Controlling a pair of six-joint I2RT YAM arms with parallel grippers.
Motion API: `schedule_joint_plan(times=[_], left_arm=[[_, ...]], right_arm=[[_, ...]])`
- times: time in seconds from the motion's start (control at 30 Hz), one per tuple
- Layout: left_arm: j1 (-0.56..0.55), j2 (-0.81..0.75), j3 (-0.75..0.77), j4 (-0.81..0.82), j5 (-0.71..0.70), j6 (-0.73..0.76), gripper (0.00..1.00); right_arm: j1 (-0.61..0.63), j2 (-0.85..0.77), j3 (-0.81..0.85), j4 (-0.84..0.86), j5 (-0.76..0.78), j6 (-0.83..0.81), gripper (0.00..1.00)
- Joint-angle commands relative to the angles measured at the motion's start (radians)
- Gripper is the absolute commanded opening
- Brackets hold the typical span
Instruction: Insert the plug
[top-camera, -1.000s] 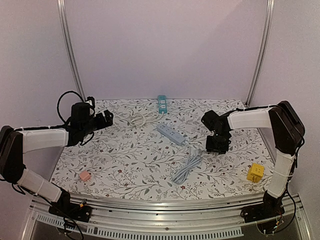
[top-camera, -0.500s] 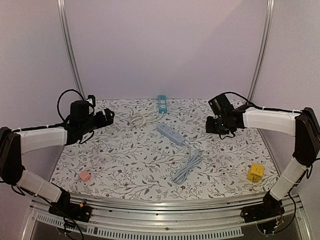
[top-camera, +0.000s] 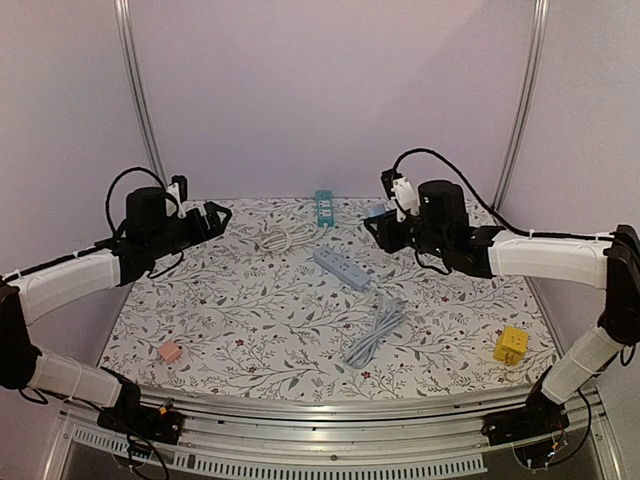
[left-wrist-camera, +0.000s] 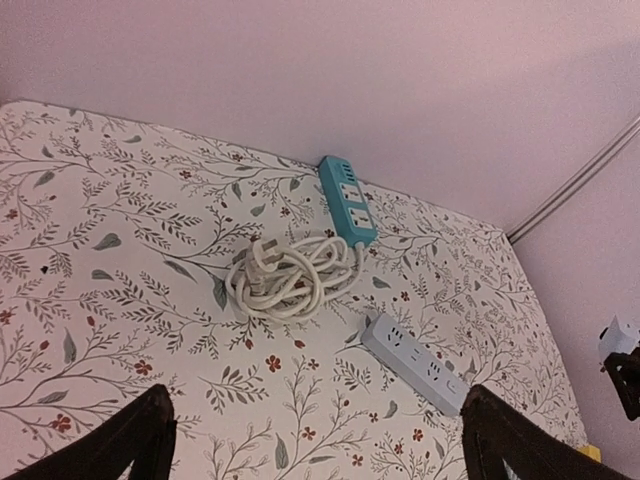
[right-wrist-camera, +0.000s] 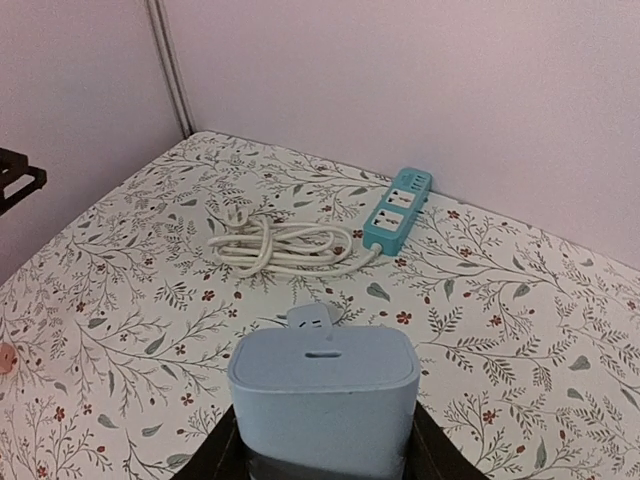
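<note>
My right gripper (right-wrist-camera: 322, 455) is shut on a pale blue plug block (right-wrist-camera: 322, 385), held above the table with its slotted face toward the camera. From above, the plug (top-camera: 374, 212) hangs over the back middle of the table in that gripper (top-camera: 378, 222). Just ahead of and below it lies the grey power strip (top-camera: 342, 268), of which only one end (right-wrist-camera: 311, 318) peeks over the block. My left gripper (top-camera: 210, 220) hovers open at the back left, nothing between its dark fingers (left-wrist-camera: 140, 435); it looks down on the strip (left-wrist-camera: 420, 362).
A teal power strip (top-camera: 324, 208) lies at the back wall beside a coiled white cable (top-camera: 285, 237). The grey strip's cable (top-camera: 375, 335) runs toward the front. A yellow cube (top-camera: 511, 345) sits front right, a pink one (top-camera: 170, 352) front left.
My right arm has swung up and leftward from the right middle of the table to the back middle, carrying the blue plug. My left gripper has risen slightly.
</note>
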Motion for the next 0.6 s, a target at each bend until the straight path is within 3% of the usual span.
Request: schedule_joint_plan(times=[0.0, 0.23, 0.57], left_arm=[[0.001, -0.019, 0.037, -0.075, 0.085, -0.02, 0.99], [-0.039, -0.018, 0.127, -0.235, 0.147, 0.011, 1.0], [-0.182, 0.081, 0.329, -0.419, 0.214, 0.069, 0.99]], right_arm=[[0.071, 0.043, 0.029, 0.147, -0.049, -0.265, 0.0], [0.071, 0.063, -0.095, 0.305, -0.155, -0.418, 0.0], [0.071, 0.03, -0.283, 0.526, -0.236, -0.486, 0.0]])
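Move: The right hand already holds the light-blue plug. The grey power strip lies about 7 cm ahead of that hand, 6 cm left and 22 cm below; the grey cord bundle is some 10 cm back, straight below otherwise, and the teal strip about 27 cm ahead, 11 cm left. From the empty left hand, the plug is roughly 35 cm to the right, level with it in reach and height; the white cord coil is 16 cm ahead, 12 cm right, 22 cm below. Keeping the plug pinched, the right hand first swings left about 5 cm, drawing back, then goes back and down to some 4 cm below its start, its fingers turning left and tipping up, roughly 30 degrees in all. The open left hand goes right towards the plug, also rising and easing back, while turning clockwise. ##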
